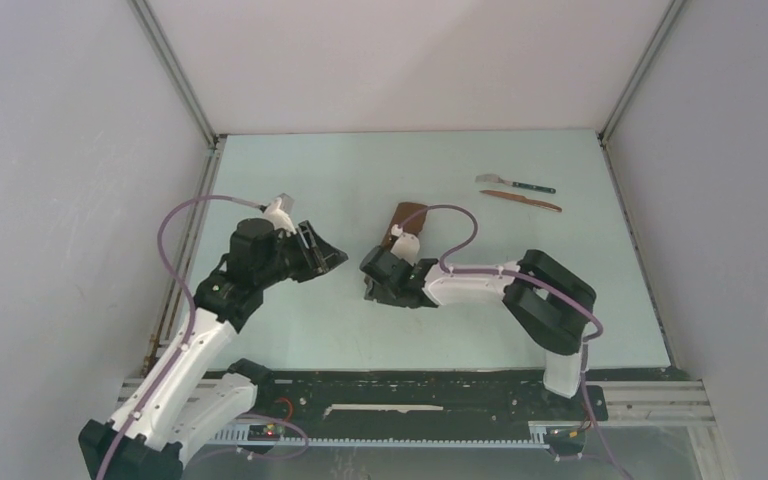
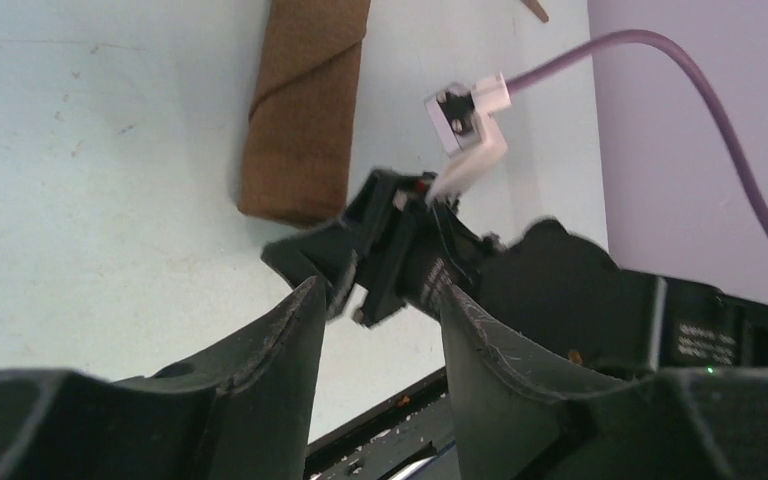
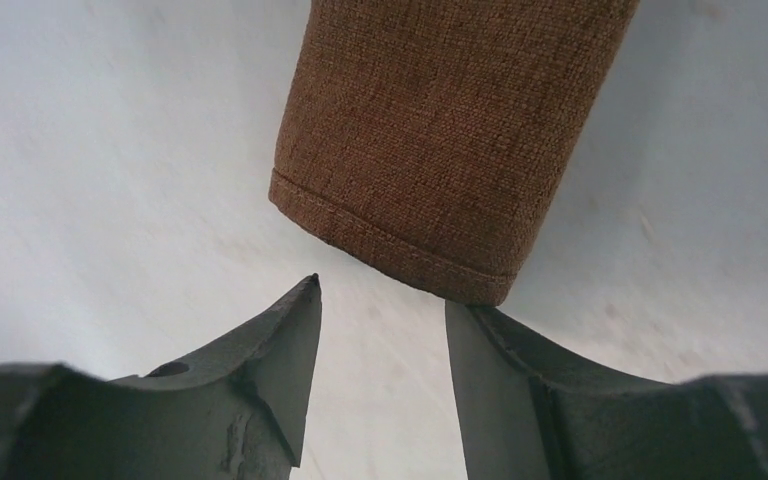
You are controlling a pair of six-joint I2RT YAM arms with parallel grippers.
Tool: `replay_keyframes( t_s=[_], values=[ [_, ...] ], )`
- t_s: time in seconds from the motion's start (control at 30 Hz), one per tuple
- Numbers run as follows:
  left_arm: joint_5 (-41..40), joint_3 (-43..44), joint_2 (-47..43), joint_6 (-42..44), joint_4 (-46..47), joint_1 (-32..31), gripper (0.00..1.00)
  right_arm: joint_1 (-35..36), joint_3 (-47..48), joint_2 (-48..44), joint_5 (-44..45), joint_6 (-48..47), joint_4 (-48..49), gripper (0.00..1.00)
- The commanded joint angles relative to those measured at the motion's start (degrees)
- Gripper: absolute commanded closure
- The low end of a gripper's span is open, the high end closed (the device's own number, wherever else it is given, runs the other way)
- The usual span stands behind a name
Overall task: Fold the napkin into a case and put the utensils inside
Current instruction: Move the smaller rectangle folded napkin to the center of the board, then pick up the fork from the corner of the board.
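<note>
The napkin is folded into a narrow dark-brown case [image 1: 407, 220] lying mid-table, also seen in the left wrist view [image 2: 305, 110] and the right wrist view [image 3: 440, 130]. My right gripper [image 1: 378, 272] [image 3: 382, 300] hovers low at the case's near end. It is open, with bare table between the fingers and one fingertip [image 3: 457, 315] just at the cloth's hem. My left gripper [image 1: 332, 257] [image 2: 380, 295] is open and holds nothing. It hangs left of the right gripper and points at it. The utensils lie at the far right: a teal-handled piece [image 1: 516, 184] and a reddish-brown knife [image 1: 523, 200].
The enclosure's white walls and metal posts [image 1: 175, 75] ring the table. A purple cable [image 1: 460, 235] loops above the right wrist. The black base rail [image 1: 410, 395] runs along the near edge.
</note>
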Motion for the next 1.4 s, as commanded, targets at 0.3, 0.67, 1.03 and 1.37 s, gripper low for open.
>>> replay_keyframes(
  t_s=[0.3, 0.67, 1.03, 1.37],
  values=[
    [3.09, 1.12, -7.53, 4.29, -5.35, 7.32, 0.47, -11.15, 31.18, 20.84, 7.04, 11.89, -10.45, 0.44],
    [5.41, 1.83, -5.86, 5.41, -5.55, 9.36, 0.47, -18.33, 50.54, 31.64, 4.08, 2.29, -9.52, 0.42],
    [6.13, 2.39, -1.38, 5.36, -3.14, 9.43, 0.47, -15.15, 39.99, 11.43, -7.34, -33.05, -4.89, 0.07],
    [13.49, 0.30, 4.74, 5.60, 2.43, 9.01, 0.44, -39.95, 27.19, -1.71, -21.29, -62.13, -19.91, 0.05]
  ],
)
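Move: The folded napkin lies almost flat under the right gripper's level. Its near end is just in front of the fingertips; its middle is about 13 cm ahead and 5 cm to the right, 1 cm below. The knife lies some 25 cm ahead and 37 cm to the right, the fork about 30 cm ahead and 36 cm to the right. From the raised left hand the napkin's middle is about 12 cm ahead, 11 cm to the right and 19 cm below. Drive the right gripper low and forward about 25 cm against the napkin's near end, fingers half open, turning the wrist some 25 degrees clockwise to push it outward. Then spread the fingers wide, draw back and lift about 13 cm clear, swinging right and turning back counter-clockwise as the fingertips tilt up. Let the empty left hand drift slightly left, then partly back. ##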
